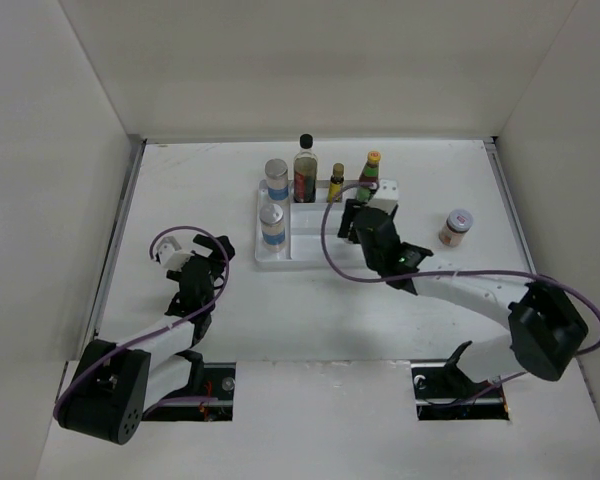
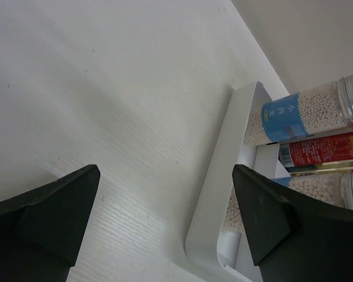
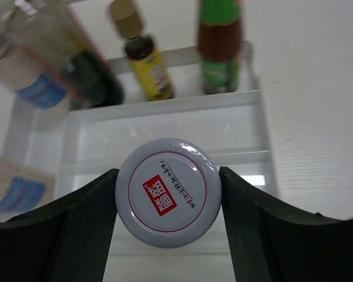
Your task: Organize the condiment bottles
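My right gripper [image 3: 168,172] is shut on a short white-lidded jar [image 3: 167,191]; both fingers press the sides of its lid above the front compartment of the white tray [image 3: 165,106]. In the top view this gripper [image 1: 368,215] covers the jar. At the back of the tray stand a tall black-capped dark bottle [image 1: 305,170], a small yellow bottle [image 1: 336,183] and a yellow-capped green-labelled bottle [image 1: 368,178]. Two grey-lidded blue-labelled jars [image 1: 276,178] [image 1: 272,225] fill its left end. Another white-lidded jar [image 1: 457,228] stands on the table to the right. My left gripper [image 2: 166,173] is open and holds nothing, left of the tray [image 2: 223,164].
White walls enclose the table at the back and on both sides. The tray [image 1: 310,245] lies in the back middle. A purple cable loops over each arm. In the left wrist view the nearer blue-labelled jar [image 2: 306,114] shows just past the tray's rim.
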Motion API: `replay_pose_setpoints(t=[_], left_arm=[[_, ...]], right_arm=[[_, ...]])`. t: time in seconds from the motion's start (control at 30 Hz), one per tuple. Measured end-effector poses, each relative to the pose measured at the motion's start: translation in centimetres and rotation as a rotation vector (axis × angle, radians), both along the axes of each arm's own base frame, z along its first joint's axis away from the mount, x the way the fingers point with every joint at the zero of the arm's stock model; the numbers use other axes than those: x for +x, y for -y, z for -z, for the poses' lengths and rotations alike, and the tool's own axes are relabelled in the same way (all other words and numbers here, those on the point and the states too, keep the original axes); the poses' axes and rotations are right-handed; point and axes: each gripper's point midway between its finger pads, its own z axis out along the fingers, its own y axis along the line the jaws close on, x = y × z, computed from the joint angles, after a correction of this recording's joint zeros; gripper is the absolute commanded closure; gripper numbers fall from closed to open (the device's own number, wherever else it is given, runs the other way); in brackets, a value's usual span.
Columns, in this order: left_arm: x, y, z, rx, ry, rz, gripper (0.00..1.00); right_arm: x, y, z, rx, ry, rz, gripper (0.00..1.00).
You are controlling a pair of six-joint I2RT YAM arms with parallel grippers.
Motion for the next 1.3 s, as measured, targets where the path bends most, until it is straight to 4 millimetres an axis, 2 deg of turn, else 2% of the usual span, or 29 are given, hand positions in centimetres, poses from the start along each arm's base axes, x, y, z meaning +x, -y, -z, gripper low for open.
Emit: replay_pose_setpoints(t=[0.13, 0.27, 0.5, 0.53, 0.57, 0.67, 0.77, 0.83, 0.9, 0.97, 1.03, 1.1, 1.17, 1.23, 1.3], left_arm=[[0.0, 0.1, 0.1, 0.0, -0.005, 0.005, 0.0], [0.0, 0.2, 0.3, -0.001, -0.011, 0.011, 0.0], [0.0, 0.4, 0.5, -0.004, -0.016, 0.024, 0.0], [0.0, 0.4, 0.5, -0.004, -0.018, 0.023, 0.0], [0.0, 0.3, 0.6, -0.003, -0.02, 0.022, 0.0], [0.0, 0.3, 0.7, -0.003, -0.023, 0.023, 0.0], [0.0, 0.4, 0.7, -0.004, -0.024, 0.025, 0.0], [0.0, 0.4, 0.8, -0.003, -0.028, 0.026, 0.0], [0.0, 0.4, 0.8, -0.004, -0.028, 0.027, 0.0], [0.0, 0.5, 0.8, -0.005, -0.028, 0.029, 0.0], [0.0, 0.5, 0.8, -0.005, -0.028, 0.03, 0.0], [0.0, 0.5, 0.8, -0.005, -0.028, 0.03, 0.0], [0.0, 0.5, 0.8, -0.006, -0.028, 0.031, 0.0], [0.0, 0.5, 0.8, -0.006, -0.027, 0.031, 0.0], [0.0, 0.5, 0.8, -0.007, -0.027, 0.032, 0.0]], right_arm=[[-1.0, -7.2, 0.8, 0.012, -0.018, -0.174, 0.59], [-1.1, -11.2, 3.0, 0.003, -0.061, -0.275, 0.58], [-0.6, -13.6, 6.8, -0.037, -0.124, -0.323, 0.55], [-0.6, -13.8, 6.8, -0.035, -0.12, -0.326, 0.5], [-0.5, -14.1, 6.7, -0.03, -0.116, -0.33, 0.4], [-0.7, -14.5, 6.6, -0.025, -0.113, -0.34, 0.21], [-0.5, -14.5, 5.9, -0.011, -0.096, -0.338, 0.15], [-0.2, -14.0, 4.3, 0.006, -0.069, -0.329, 0.13], [0.4, -12.3, 1.9, 0.035, -0.026, -0.297, 0.11], [1.6, -9.0, -1.3, 0.072, 0.038, -0.223, 0.09], [3.2, -4.2, -4.1, 0.098, 0.109, -0.101, 0.06], [4.5, 1.9, -6.0, 0.103, 0.168, 0.068, 0.05], [5.1, 8.6, -6.4, 0.081, 0.199, 0.259, 0.03], [4.6, 15.2, -5.6, 0.037, 0.198, 0.449, 0.02], [3.7, 20.6, -4.4, -0.011, 0.175, 0.6, 0.01]])
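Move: In the right hand's grip is a white-lidded jar, bound for the front-left spot of the tray's wide part, about 14 cm left, 1 cm nearer the base and some 9 cm below. The near pellet jar stands about 9 cm left and 3 cm forward of that spot; the dark-capped bottle is roughly 14 cm beyond it, straight ahead. A second lidded jar waits 26 cm right of the hand, 5 cm farther out. For the left hand, the spot lies some 28 cm right, 2 cm forward. Swinging left about 14 cm past the front of the standing bottles, the right hand turns some 20 degrees counter-clockwise and sinks about 7 cm to set the held jar down beside the divider. The fingers open and let go; the hand then rises and sweeps quickly right about 35 cm, turning clockwise and ending slightly farther forward, towards the second lidded jar. ##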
